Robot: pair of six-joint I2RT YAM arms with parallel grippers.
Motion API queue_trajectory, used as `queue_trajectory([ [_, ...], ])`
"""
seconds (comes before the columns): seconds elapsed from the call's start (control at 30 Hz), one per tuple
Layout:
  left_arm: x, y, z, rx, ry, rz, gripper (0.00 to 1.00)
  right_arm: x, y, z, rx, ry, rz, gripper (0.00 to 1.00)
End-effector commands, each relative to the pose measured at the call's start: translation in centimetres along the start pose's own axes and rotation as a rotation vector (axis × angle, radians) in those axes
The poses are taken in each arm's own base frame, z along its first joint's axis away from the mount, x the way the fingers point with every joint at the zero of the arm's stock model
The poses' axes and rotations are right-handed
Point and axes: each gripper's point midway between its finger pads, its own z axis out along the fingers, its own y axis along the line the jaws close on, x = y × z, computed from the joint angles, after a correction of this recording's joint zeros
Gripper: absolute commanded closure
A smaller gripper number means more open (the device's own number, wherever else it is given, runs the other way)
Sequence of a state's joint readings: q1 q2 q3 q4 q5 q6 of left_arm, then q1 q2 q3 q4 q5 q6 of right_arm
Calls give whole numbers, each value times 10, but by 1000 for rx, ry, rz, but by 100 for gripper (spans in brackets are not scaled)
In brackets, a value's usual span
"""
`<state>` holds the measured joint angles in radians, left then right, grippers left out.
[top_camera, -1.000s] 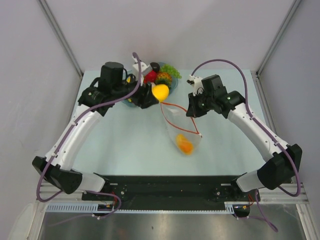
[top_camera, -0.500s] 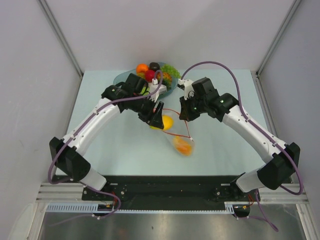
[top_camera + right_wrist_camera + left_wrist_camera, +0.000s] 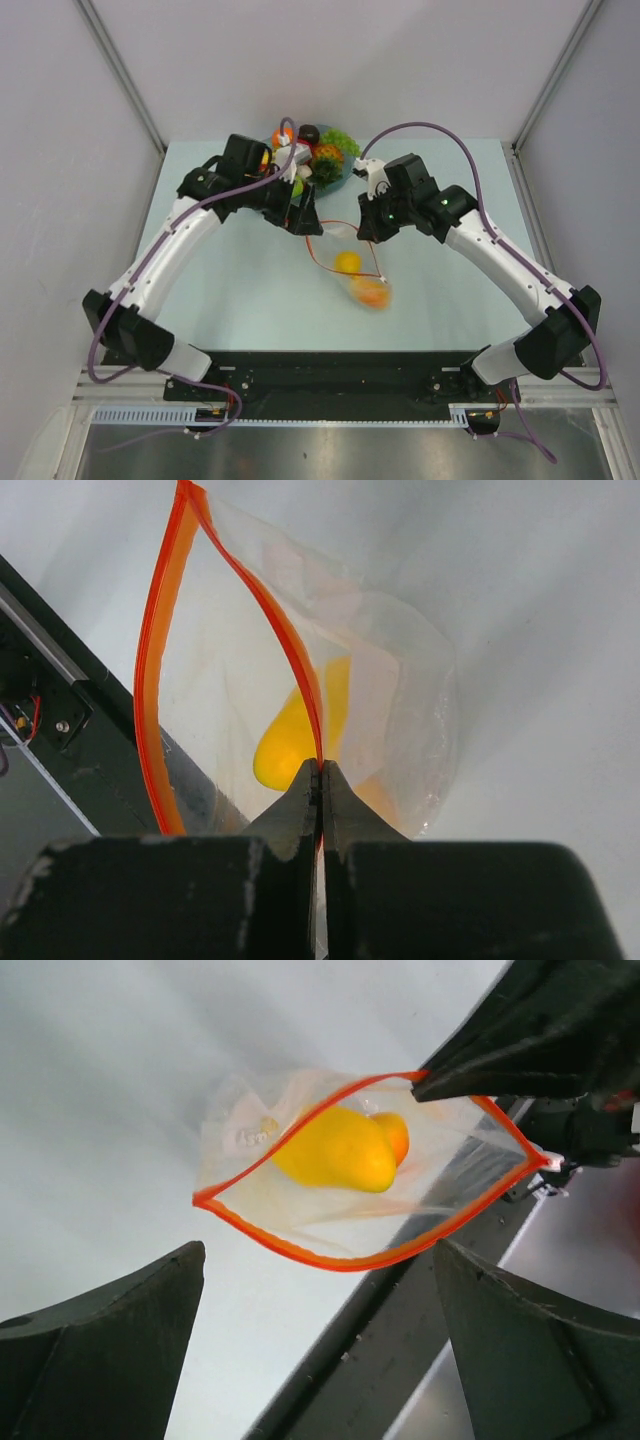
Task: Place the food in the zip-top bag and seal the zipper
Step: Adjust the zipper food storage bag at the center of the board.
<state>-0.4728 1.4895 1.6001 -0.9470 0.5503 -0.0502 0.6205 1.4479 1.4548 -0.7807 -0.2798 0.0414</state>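
The clear zip-top bag (image 3: 358, 278) lies mid-table with its mouth held open. My right gripper (image 3: 372, 235) is shut on the red-orange zipper (image 3: 160, 660) at the far rim, fingertips (image 3: 322, 770) pinching the strip. Inside the bag sit a yellow mango piece (image 3: 335, 1155) and an orange piece (image 3: 371, 292). My left gripper (image 3: 308, 220) hovers just above and behind the bag's mouth. It is open, its fingers (image 3: 110, 1340) wide apart with nothing between them. More food, including green grapes (image 3: 340, 140) and a pineapple (image 3: 327, 155), lies in the tray.
The teal-blue tray (image 3: 349, 167) stands at the table's far edge, partly hidden by my left arm. Grey walls close in the left, right and back. A black rail (image 3: 330, 375) runs along the near edge, not far below the bag.
My left gripper carried the yellow mango piece from the tray to the bag's mouth, opened and let it go. The piece now lies inside the bag. The right gripper kept its grip.
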Motion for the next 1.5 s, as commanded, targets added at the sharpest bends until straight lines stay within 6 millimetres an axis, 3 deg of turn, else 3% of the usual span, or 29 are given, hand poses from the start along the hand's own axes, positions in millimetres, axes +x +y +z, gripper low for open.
queue_trajectory([
  [0.0, -17, -29, -39, 70, -242, 353, 2, -20, 8, -18, -53, -64, -16, 100],
  [0.07, -2, -39, -39, 136, -278, 505, 4, -19, 11, -19, -86, -59, -10, 100],
  [0.13, 8, -61, -56, 197, -357, 755, 5, -21, 16, -22, -128, -62, -10, 100],
  [0.2, 25, -59, -51, 175, -364, 960, 7, -21, 18, -25, -156, -59, -5, 100],
  [0.23, 34, -68, -45, 197, -352, 1034, 7, -21, 22, -26, -181, -58, -6, 100],
  [0.33, 57, -69, -24, 210, -274, 1229, 7, -21, 27, -30, -210, -55, -5, 100],
  [0.6, 77, -55, 26, 224, -146, 1469, 12, -18, 33, -34, -235, -48, -14, 100],
  [0.73, 95, -41, 53, 201, -30, 1524, 25, -17, 37, -38, -255, -44, -20, 100],
  [0.8, 98, -26, 64, 154, 40, 1527, 47, -15, 38, -41, -260, -37, -17, 100],
  [0.83, 95, -29, 62, 154, 48, 1528, 74, -17, 39, -45, -260, -40, -18, 100],
  [0.9, 84, -48, 52, 189, 10, 1456, 100, -15, 35, -49, -234, -29, -53, 100],
  [0.93, 59, -71, 31, 200, -69, 1436, 100, -22, 34, -55, -219, -45, -78, 100],
  [1.0, 35, -112, -2, 264, -220, 1361, 100, -26, 24, -63, -154, -46, -110, 100],
  [1.03, 22, -125, -17, 270, -281, 1337, 100, -42, 24, -76, -135, -89, -130, 100],
  [1.1, 15, -137, -31, 266, -347, 1335, 100, -53, 19, -81, -116, -118, -136, 100],
  [1.17, 36, -125, -12, 282, -283, 1278, 100, -45, 23, -72, -142, -99, -126, 100],
  [1.2, 47, -114, 7, 267, -233, 1250, 100, -29, 33, -60, -167, -55, -132, 100],
  [1.23, 75, -97, 29, 276, -132, 1212, 100, -14, 36, -48, -176, -11, -162, 100],
  [1.27, 86, -88, 38, 268, -69, 1209, 100, 12, 35, -30, -176, 69, -166, 100],
  [1.3, 99, -84, 42, 276, 9, 1192, 100, 19, 37, -22, -172, 105, -183, 100],
  [1.33, 79, -104, 28, 305, -39, 1160, 100, 18, 38, -23, -181, 108, -178, 100],
  [1.37, 66, -118, 12, 332, -94, 1152, 100, 8, 41, -30, -192, 86, -174, 100],
  [1.4, 51, -133, -5, 348, -176, 1162, 100, -17, 44, -45, -198, 10, -188, 100],
  [1.43, 38, -151, -36, 356, -297, 1194, 100, -33, 38, -54, -174, -41, -192, 100],
  [1.47, 36, -154, -44, 346, -343, 1214, 100, -47, 33, -60, -151, -84, -207, 100],
])
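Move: The free near rim of the zip-top bag's mouth lies about 7 cm back, 4 cm to the right and 10 cm below the open left gripper. The right gripper, shut on the far rim, is roughly 12 cm to that hand's right, level fore-and-aft, 3 cm lower. Inside the bag, the yellow food sits about 9 cm right, 3 cm back and 14 cm below the left hand. From the right hand, the near rim is some 7 cm back, 8 cm left and 7 cm lower. Bring the left gripper back about 10 cm while rolling it some 80 degrees, clockwise as seen along its fingers, then lower it onto the near rim and pinch it shut there. Keep the right gripper closed on the far rim, easing back. Then hoist both hands together, the left about 14 cm, and let them sink again, drawing farther back. ##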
